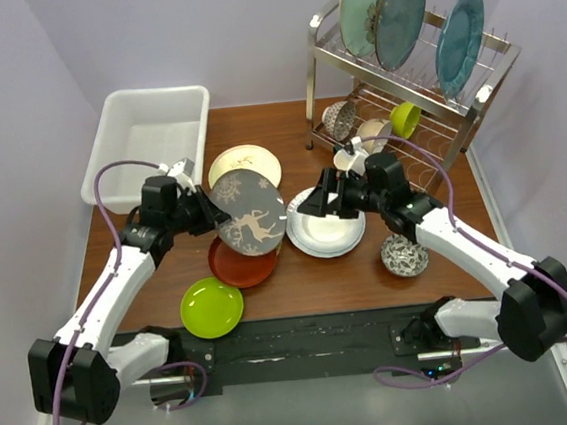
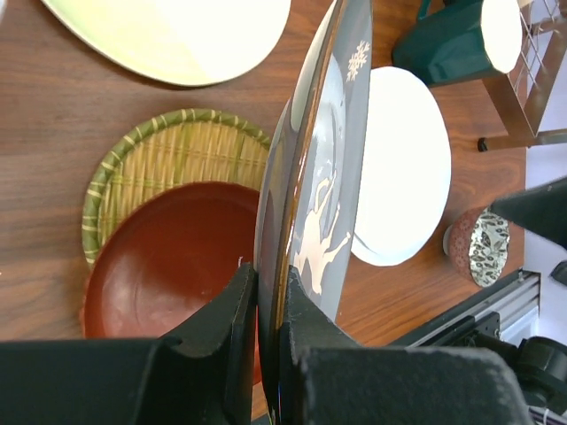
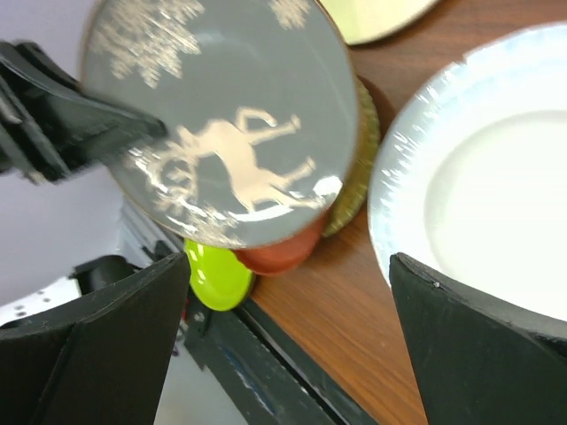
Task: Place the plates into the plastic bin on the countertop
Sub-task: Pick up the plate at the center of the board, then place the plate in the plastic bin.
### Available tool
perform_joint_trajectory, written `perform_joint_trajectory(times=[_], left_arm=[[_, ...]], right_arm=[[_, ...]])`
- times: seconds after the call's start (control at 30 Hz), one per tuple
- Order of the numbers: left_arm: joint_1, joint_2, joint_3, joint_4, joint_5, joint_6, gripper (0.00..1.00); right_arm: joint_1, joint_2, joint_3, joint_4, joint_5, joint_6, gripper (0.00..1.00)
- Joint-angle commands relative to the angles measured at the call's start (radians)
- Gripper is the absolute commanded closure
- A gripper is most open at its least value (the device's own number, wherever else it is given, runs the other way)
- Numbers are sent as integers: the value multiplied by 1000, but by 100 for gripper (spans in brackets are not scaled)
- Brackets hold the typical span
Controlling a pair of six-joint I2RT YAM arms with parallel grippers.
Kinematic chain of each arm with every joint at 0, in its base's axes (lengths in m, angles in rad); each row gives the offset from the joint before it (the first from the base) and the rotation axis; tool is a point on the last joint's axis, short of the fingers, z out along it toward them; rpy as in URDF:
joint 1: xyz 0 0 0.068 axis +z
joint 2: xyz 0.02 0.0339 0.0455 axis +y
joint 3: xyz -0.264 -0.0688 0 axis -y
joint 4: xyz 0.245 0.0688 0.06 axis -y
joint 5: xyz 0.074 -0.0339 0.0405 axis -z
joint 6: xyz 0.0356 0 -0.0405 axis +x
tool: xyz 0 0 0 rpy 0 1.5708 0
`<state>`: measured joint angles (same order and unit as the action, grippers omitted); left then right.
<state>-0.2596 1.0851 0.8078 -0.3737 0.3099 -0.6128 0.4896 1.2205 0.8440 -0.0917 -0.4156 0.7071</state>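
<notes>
My left gripper [image 1: 208, 212] [image 2: 268, 288] is shut on the rim of the grey plate with a white deer and tree pattern [image 1: 250, 212] [image 2: 332, 177] [image 3: 221, 115], which hangs tilted on edge above the countertop [image 1: 330, 278]. Below it lie a red-brown plate [image 1: 240, 265] [image 2: 168, 257] on a woven yellow plate [image 2: 168, 150]. A cream plate [image 1: 244, 162], a lime green plate [image 1: 211, 307] and a white plate [image 1: 327, 230] [image 3: 487, 195] lie flat around them. My right gripper [image 1: 303, 204] [image 3: 288, 266] is open and empty, just right of the grey plate. The white plastic bin [image 1: 146, 140] stands at the far left.
A steel wire rack [image 1: 474, 104] at the back right holds large teal plates [image 1: 400, 15], small bowls and a green cup [image 1: 405, 118]. A small patterned bowl [image 1: 405, 255] sits on the countertop beside my right arm. A dark teal mug [image 2: 452, 40] stands near the rack.
</notes>
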Motion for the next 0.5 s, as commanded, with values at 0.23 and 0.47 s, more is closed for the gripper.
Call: perform_joint_trajectory(times=[0.23,0.47], left_arm=[[72,82,244,91,70,45,100],[216,153,353,84,158,64,100]], right_arm=[[-2,-154,-124,-177,135,-103,1],[0,-179,-184,-166,132,-98,1]])
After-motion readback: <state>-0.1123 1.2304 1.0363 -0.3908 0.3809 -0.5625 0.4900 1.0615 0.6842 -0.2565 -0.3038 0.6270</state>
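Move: The grey plate is already in the left hand's grip by its left edge. The white bin it is bound for is centred about 20 cm ahead of the left hand, 17 cm to its left and 10 cm lower. On the board some 16 cm below that hand, the cream plate lies 14 cm ahead and 6 cm right, the red dish 7 cm back and 4 cm right. From the right hand, the bin is about 20 cm ahead and 39 cm left; the white plates are almost straight below, 2 cm right. The grey plate, still pinched at its edge between the left fingers, is carried forward and up about 8 cm towards the bin, bending left near the end, with hardly any wrist turn. The empty right hand, already clear of the plate, sinks and draws back and right some 8 cm, coming lower over the white plates with fingers kept wide open and a tilt of about 10 degrees. ##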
